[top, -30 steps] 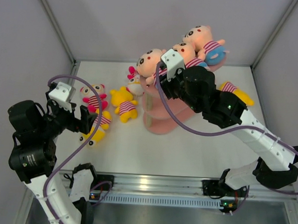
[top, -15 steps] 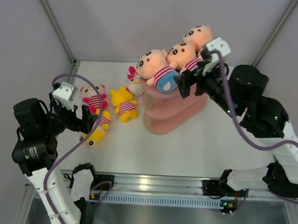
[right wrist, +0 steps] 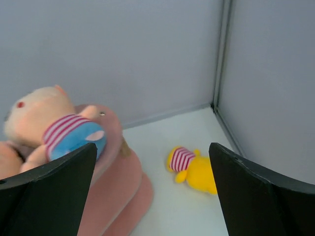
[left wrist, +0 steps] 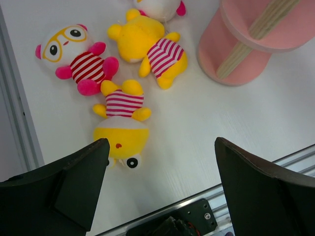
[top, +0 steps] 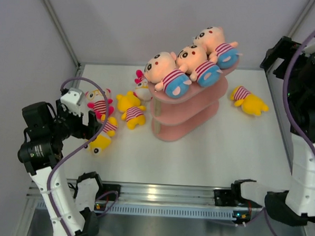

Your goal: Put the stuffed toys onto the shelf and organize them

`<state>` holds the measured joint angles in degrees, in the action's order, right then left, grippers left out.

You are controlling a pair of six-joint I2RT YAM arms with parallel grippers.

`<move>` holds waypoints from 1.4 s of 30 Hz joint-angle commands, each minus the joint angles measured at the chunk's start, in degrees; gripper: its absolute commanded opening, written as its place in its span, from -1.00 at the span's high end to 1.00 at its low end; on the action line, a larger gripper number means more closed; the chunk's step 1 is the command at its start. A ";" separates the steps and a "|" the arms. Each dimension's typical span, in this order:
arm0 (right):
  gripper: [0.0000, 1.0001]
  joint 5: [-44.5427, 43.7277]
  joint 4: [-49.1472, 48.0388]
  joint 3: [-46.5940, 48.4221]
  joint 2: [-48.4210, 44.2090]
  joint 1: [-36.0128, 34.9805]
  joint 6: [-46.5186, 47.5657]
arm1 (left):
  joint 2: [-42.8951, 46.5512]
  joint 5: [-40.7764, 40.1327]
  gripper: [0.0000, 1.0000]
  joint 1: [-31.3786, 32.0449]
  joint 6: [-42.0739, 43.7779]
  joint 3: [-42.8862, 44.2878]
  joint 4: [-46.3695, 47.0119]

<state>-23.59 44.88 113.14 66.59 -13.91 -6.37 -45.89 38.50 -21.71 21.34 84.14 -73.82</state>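
The pink shelf (top: pixel 185 117) stands mid-table. Three peach stuffed toys in striped shirts and blue shorts (top: pixel 165 73) (top: pixel 196 61) (top: pixel 217 42) lie across its top tier. A yellow toy (top: pixel 248 100) lies right of the shelf. Left of it are a white-faced pink toy (top: pixel 97 101), a yellow bear (top: pixel 130 107), a face-up yellow toy (top: pixel 101 137) and a small white toy (top: pixel 142 88). My left gripper (left wrist: pixel 161 147) hovers open near the face-up yellow toy (left wrist: pixel 120 125). My right gripper (right wrist: pixel 152 147) is open and empty, raised at the right, with the yellow toy (right wrist: pixel 194 169) below.
Grey walls close in the table on the left, back and right. A metal rail (top: pixel 164 195) runs along the near edge by the arm bases. The shelf's two lower tiers (left wrist: pixel 246 44) hold nothing that I can see.
My right gripper opened and pulled up and away to the right from the shelf top, leaving the front peach toy lying there. The left arm moved down a little.
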 commanded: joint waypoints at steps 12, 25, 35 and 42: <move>-0.82 25.97 -24.74 -38.07 16.54 34.04 -25.18 | -1.83 -4.14 -0.88 -0.17 6.87 -10.13 1.58; -0.82 33.59 -34.59 -38.87 37.64 39.40 -25.71 | -9.56 -0.98 -0.94 -0.08 9.42 -10.49 1.66; 0.85 39.15 -36.27 -41.86 38.65 39.49 -27.12 | -12.82 -0.36 -0.89 -0.08 7.13 -11.98 3.33; 1.00 33.98 -28.30 -41.87 16.41 35.20 -17.66 | -13.09 -1.67 -0.83 0.09 5.81 -15.05 4.39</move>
<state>13.08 14.90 67.85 96.62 24.60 -31.18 -59.37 36.32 -21.71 27.66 69.80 -71.99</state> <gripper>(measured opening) 0.037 0.918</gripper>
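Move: The right yellow toy lies face down on the table, about 17 cm ahead of the right hand, 7 cm to its right and 48 cm below. The last pink-faced toy on the shelf top is some 16 cm ahead, 11 cm left and 13 cm below that hand. From the left hand, the big-eyed yellow toy is roughly 9 cm ahead, 2 cm left and 28 cm below; at that same height the spectacled toy is 25 cm ahead, 5 cm left. The right fingers pinch shut on the right yellow toy at its end nearest the right wall, after the open hand swoops down nearly 50 cm, forward and to the right, tipping down and rolling its left side up. Still pinching, that hand then rises about 5 cm and eases back. The left hand, open, sinks towards the big-eyed yellow toy with a little forward travel, tilting its fingers farther down. ##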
